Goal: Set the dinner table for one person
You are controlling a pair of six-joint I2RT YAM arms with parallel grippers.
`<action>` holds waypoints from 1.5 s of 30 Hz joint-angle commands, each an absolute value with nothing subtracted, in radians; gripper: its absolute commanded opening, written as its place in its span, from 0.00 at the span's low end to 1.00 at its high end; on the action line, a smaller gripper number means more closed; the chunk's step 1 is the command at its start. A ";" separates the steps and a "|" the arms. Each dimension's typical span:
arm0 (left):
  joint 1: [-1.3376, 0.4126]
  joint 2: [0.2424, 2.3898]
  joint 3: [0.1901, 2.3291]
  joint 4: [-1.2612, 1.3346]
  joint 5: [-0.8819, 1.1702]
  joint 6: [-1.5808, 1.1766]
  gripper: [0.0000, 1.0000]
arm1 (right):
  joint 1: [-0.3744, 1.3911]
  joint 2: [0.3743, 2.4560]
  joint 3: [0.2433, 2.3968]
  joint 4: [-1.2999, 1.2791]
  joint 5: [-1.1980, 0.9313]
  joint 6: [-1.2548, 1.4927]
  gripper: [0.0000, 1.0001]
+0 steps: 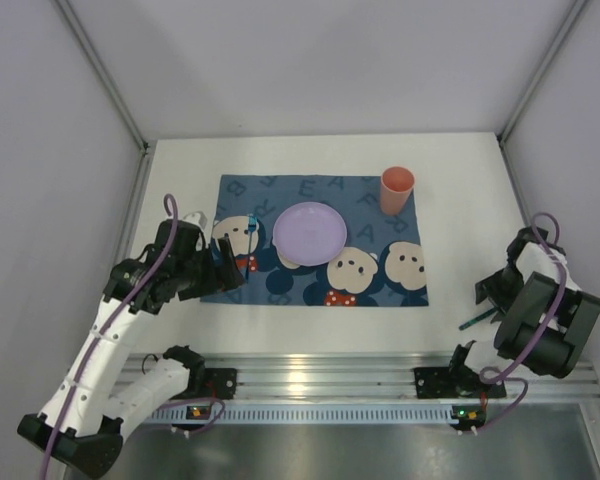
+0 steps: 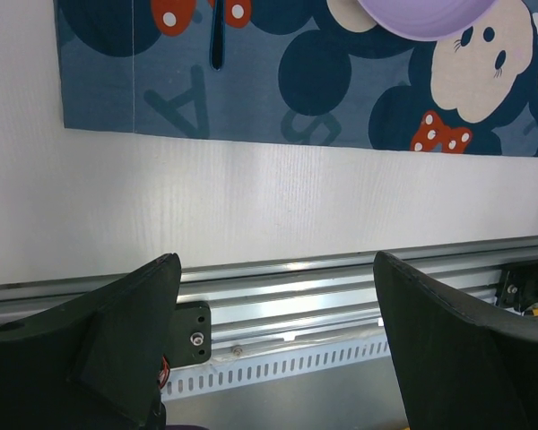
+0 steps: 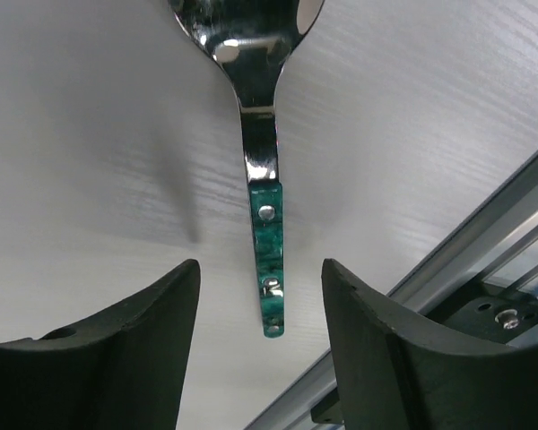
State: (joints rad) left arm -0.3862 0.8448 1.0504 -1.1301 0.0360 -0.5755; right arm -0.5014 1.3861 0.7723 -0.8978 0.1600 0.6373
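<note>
The dinner table [image 1: 460, 200] is a white tabletop with a blue cartoon placemat [image 1: 380, 280] on it. On the mat lie a purple plate [image 1: 309, 233], a pink cup [image 1: 396, 190] at the far right corner, and a blue-handled utensil [image 1: 251, 240] left of the plate. My left gripper [image 1: 228, 268] is open and empty at the mat's left edge, near that utensil. My right gripper [image 3: 261, 269] is open, its fingers on either side of the green handle of a spoon [image 3: 269, 260] on the white table. The spoon's handle also shows in the top view [image 1: 473, 322].
A metal rail [image 1: 320, 375] with the arm bases runs along the near edge of the table and shows in the left wrist view [image 2: 341, 296]. White walls enclose the left, right and far sides. The plate's rim [image 2: 421, 22] and the mat [image 2: 323, 81] fill the top of the left wrist view.
</note>
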 commanded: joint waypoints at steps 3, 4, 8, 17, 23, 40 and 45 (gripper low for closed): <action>-0.387 0.856 1.088 -1.147 0.017 -0.575 0.93 | -0.537 1.457 0.805 -0.805 0.235 0.649 0.56; -0.387 0.856 1.091 -1.146 0.015 -0.575 0.93 | -0.549 1.468 0.807 -0.799 0.238 0.643 0.56; -0.387 0.856 1.086 -1.154 0.009 -0.586 0.93 | -0.565 1.526 0.805 -0.756 0.244 0.627 0.46; -0.387 0.851 1.074 -1.160 -0.032 -0.610 0.93 | -0.565 1.591 0.808 -0.701 0.204 0.600 0.00; -0.385 0.848 1.051 -1.149 -0.034 -0.623 0.93 | -0.552 1.462 0.870 -0.784 0.204 0.592 0.00; -0.387 0.881 1.019 -1.062 -0.006 -0.660 0.93 | 0.530 1.598 1.911 -1.126 0.508 0.687 0.00; -0.387 0.830 1.022 -1.098 -0.043 -0.673 0.93 | 0.591 1.713 1.818 -1.051 0.368 0.664 0.00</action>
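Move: My right hand hovers half-open just above the spoon, whose middle is about 2 cm ahead, 4 cm to its right and 2 cm below, with the green handle towards me. From that hand the cup stands some 27 cm ahead and 18 cm left, its middle slightly higher, and the plate about 21 cm ahead, 37 cm left, just below it. From my idle left hand the spoon is roughly 58 cm right, 1 cm ahead and 19 cm lower. With my right hand I ease about 2 cm to the right and down, pinch the spoon's green handle from both sides, then sweep it up some 30 cm, forward and about 30 cm left towards the mat between plate and cup. The wrist tips the fingers forward roughly 45 degrees and turns counter-clockwise about 50; at the end I start lowering, grip kept. ##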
